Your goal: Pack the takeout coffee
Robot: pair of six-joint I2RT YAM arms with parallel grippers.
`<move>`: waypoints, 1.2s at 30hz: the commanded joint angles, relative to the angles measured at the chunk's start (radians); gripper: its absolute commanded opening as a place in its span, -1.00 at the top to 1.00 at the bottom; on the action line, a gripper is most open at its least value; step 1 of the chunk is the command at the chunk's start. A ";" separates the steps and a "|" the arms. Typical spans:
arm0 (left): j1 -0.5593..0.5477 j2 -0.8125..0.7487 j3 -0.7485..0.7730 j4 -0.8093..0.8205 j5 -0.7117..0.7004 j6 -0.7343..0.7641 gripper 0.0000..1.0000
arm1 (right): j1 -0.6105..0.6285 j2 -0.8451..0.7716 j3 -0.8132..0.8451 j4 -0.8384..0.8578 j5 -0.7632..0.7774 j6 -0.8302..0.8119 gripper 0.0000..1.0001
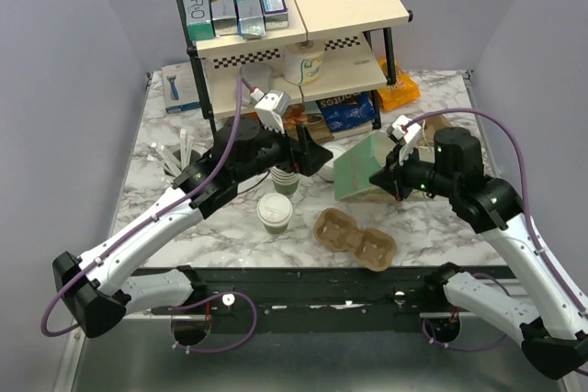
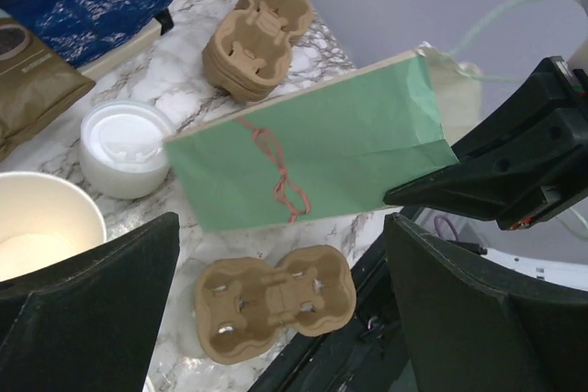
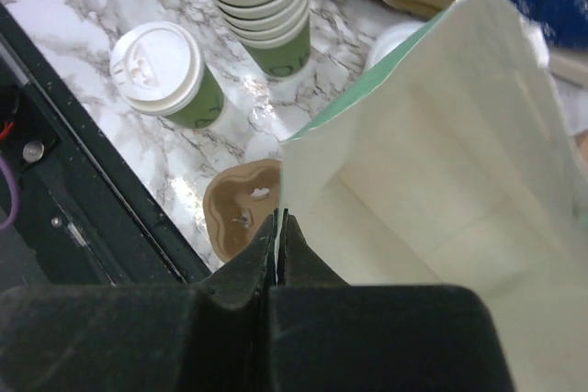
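Observation:
The takeout coffee, a green-sided cup with a white lid, stands on the marble near the front edge, left of centre. A green paper bag is held up with its mouth open, its pale inside showing in the right wrist view. My right gripper is shut on the bag's rim, and it also shows as a black tip on the bag's corner. Just left of the bag and above the cup stack, my left gripper hangs open with nothing between its fingers.
A stack of nested lidless cups stands behind the coffee. A brown cup carrier lies at the front edge, with more carriers stacked behind the bag. A white round lid piece sits beside the bag. A shelf rack fills the back.

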 commanded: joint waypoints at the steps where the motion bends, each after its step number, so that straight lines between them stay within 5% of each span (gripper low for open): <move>1: -0.015 0.052 0.127 -0.007 0.087 0.074 -0.98 | 0.007 0.005 0.045 -0.017 -0.139 -0.177 0.96; 15: -0.032 0.193 0.320 -0.092 0.115 0.150 -0.98 | 0.009 0.023 0.040 -0.112 -0.240 -0.279 0.98; 26: -0.082 0.514 0.745 -0.416 0.297 0.530 -0.98 | 0.009 0.022 0.029 -0.109 -0.263 -0.288 0.98; 36: -0.133 0.615 0.804 -0.541 0.227 0.623 -0.84 | 0.010 0.014 0.028 -0.103 -0.269 -0.288 0.98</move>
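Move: The left hand, empty and open, goes for the paper bag, whose middle lies about 15 cm to its right, level fore-and-aft and some 10 cm below. The right hand pinches the bag's rim, with the bag's middle about 4 cm ahead, 1 cm right and 5 cm below. Well below the left hand, the cup carrier lies about 10 cm right and 8 cm back; the white lids 5 cm right and 12 cm ahead; the cup stack 7 cm left and 7 cm ahead. Swinging about 11 cm to the right towards the held paper bag, the left hand first arcs up some 5 cm and then sinks nearly as far, turning clockwise by roughly 30 degrees and tipping its fingers down, so that they arrive wide open close over the bag's printed side and rim; whether they touch can't be seen. The right hand keeps its pinch on the rim, drawing it about 3 cm back and slightly left while turning some 20 degrees counter-clockwise, then holds nearly still. ##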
